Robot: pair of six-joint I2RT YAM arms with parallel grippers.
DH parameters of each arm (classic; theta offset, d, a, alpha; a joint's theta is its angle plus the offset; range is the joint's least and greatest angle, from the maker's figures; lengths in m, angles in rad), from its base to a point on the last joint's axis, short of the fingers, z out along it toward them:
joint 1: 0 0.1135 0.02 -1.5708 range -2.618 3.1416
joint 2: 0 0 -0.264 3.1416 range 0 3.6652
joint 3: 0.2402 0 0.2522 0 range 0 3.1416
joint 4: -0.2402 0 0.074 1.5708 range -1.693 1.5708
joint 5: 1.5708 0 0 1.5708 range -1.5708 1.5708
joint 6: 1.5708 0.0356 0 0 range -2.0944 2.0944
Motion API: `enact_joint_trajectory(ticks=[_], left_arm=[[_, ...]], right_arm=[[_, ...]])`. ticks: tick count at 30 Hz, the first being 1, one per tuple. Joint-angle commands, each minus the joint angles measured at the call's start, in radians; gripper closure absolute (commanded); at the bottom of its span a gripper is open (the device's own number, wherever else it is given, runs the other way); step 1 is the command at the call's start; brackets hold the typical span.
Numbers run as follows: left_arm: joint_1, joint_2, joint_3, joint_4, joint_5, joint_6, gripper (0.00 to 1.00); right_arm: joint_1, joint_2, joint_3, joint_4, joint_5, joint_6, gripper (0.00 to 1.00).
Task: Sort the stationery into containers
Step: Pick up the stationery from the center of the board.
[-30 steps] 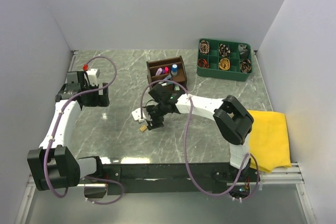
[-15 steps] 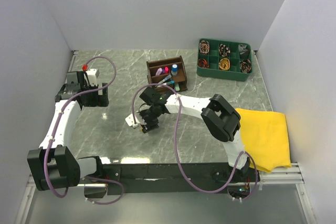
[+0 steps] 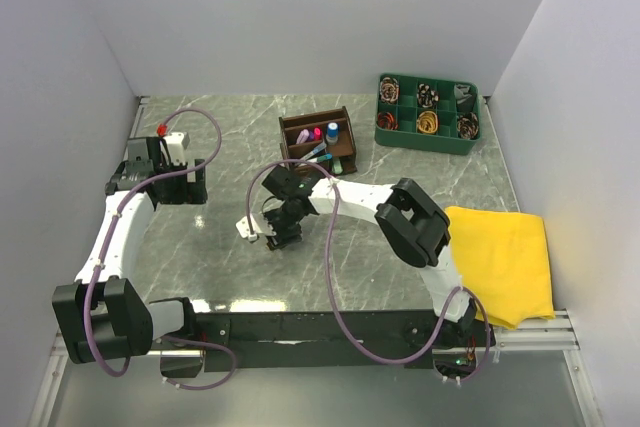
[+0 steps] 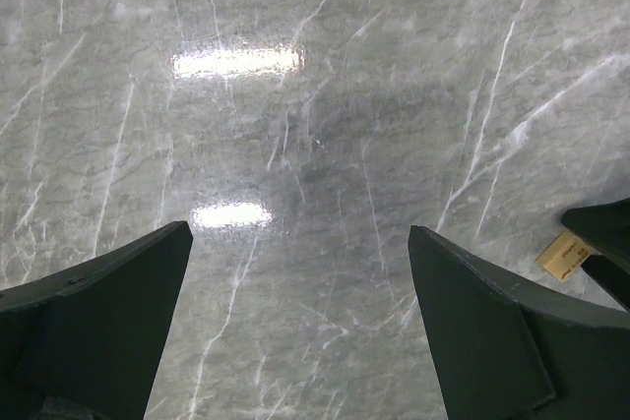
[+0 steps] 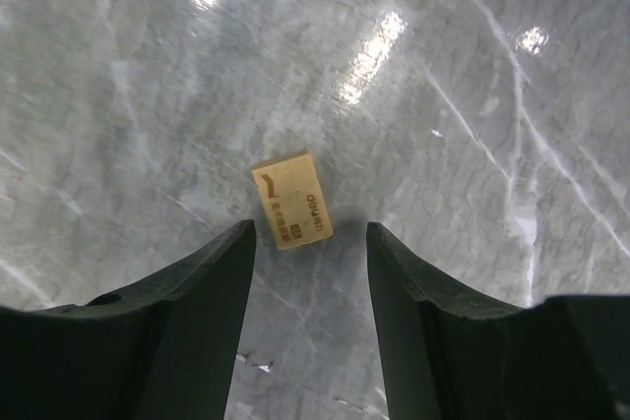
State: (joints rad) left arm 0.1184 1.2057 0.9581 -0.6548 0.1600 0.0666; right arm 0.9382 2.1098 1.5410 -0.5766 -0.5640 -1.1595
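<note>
A tan eraser [image 5: 292, 201] with brown print lies flat on the marble. My right gripper [image 5: 310, 231] hangs just over it, open; the eraser's near end sits between the fingertips, closer to the left finger [image 5: 212, 282], touching neither. From above, the right gripper [image 3: 283, 232] covers the eraser. The left wrist view shows that eraser [image 4: 561, 255] at its right edge. The dark wooden organiser [image 3: 343, 144] stands behind, with a pink marker [image 3: 315, 133] and other stationery in it. My left gripper [image 4: 300, 233] is open over bare marble at the far left [image 3: 190, 179].
A green tray [image 3: 427, 144] of coiled cables sits at the back right. A yellow cloth [image 3: 505, 262] lies at the right edge. White walls close in the table on three sides.
My right gripper has moved left and nearer over the tan eraser, and its jaws have narrowed. The left arm has not moved.
</note>
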Motion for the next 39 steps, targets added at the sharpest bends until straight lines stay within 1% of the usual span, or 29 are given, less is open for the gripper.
enact_joint_trajectory(ticks=[1,5,8,12,16,20,23,24,27,28,31,32,34,35,36,39], left_arm=[[0.006,-0.014,-0.004,0.026,0.013,-0.007,0.01],[0.006,-0.011,-0.005,0.030,0.015,-0.008,0.01],[0.007,-0.009,-0.010,0.032,0.015,-0.010,0.00],[0.006,-0.012,-0.016,0.035,0.016,-0.007,0.00],[0.006,-0.014,-0.018,0.040,0.015,-0.010,0.00],[0.006,-0.018,-0.025,0.043,0.013,-0.011,0.00],[0.006,-0.021,-0.027,0.046,0.016,-0.011,0.00],[0.006,-0.023,-0.028,0.044,0.018,-0.011,0.01],[0.007,-0.018,-0.027,0.043,0.021,-0.010,0.00],[0.006,-0.020,-0.025,0.041,0.022,-0.011,0.00],[0.006,-0.017,-0.013,0.032,0.026,-0.005,0.01],[0.006,-0.018,-0.012,0.030,0.024,-0.001,0.01],[0.004,-0.015,-0.007,0.034,0.026,-0.007,0.00],[0.004,-0.014,-0.005,0.037,0.029,-0.007,0.00],[-0.003,-0.011,0.001,0.037,0.035,-0.008,0.01],[-0.014,0.005,0.020,0.041,0.036,-0.013,0.01]], right_arm=[[0.011,0.016,0.047,-0.020,0.042,0.006,0.44],[0.014,0.021,0.044,-0.017,0.053,0.003,0.46],[0.016,0.021,0.051,-0.034,0.049,-0.014,0.51],[0.024,0.006,0.021,-0.046,0.042,-0.063,0.52],[0.030,0.003,0.011,-0.045,0.050,-0.071,0.55],[0.034,0.007,0.021,-0.052,0.053,-0.075,0.55],[0.036,0.021,0.036,-0.074,0.056,-0.080,0.64],[0.036,0.026,0.047,-0.083,0.058,-0.081,0.69],[0.037,0.032,0.062,-0.107,0.046,-0.068,0.75],[0.036,0.029,0.061,-0.111,0.042,-0.062,0.79],[0.031,-0.025,0.018,-0.071,0.029,0.018,0.80],[0.030,-0.046,-0.028,-0.049,0.026,0.046,0.80],[0.022,-0.121,-0.080,0.038,0.024,0.157,0.80],[0.021,-0.149,-0.132,0.073,0.032,0.212,0.80],[0.020,-0.202,-0.160,0.130,0.036,0.300,0.80],[0.020,-0.307,-0.274,0.188,0.038,0.406,0.80]])
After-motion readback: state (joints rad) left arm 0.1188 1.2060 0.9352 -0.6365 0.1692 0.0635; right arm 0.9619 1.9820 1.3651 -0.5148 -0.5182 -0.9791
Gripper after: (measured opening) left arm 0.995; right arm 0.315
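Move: The small tan block, the piece of stationery to be picked up, lies just beneath and between the right hand's open fingertips, about 1 cm below the hand point, 1 cm back and 1 cm left. The open brown box stands some 25 cm ahead of that hand and 11 cm to its right, roughly level with it. From the waiting left hand the block is about 21 cm right, 7 cm back and 12 cm down. The small tan block gets pinched between the right fingertips: the hand eases down and back by barely a centimetre while the half-open fingers close from both sides until they stop on it. Keeping that grip, it then sets off quickly to the right and back, about 3.5 cm, rising slightly and turning some 10 degrees clockwise. ##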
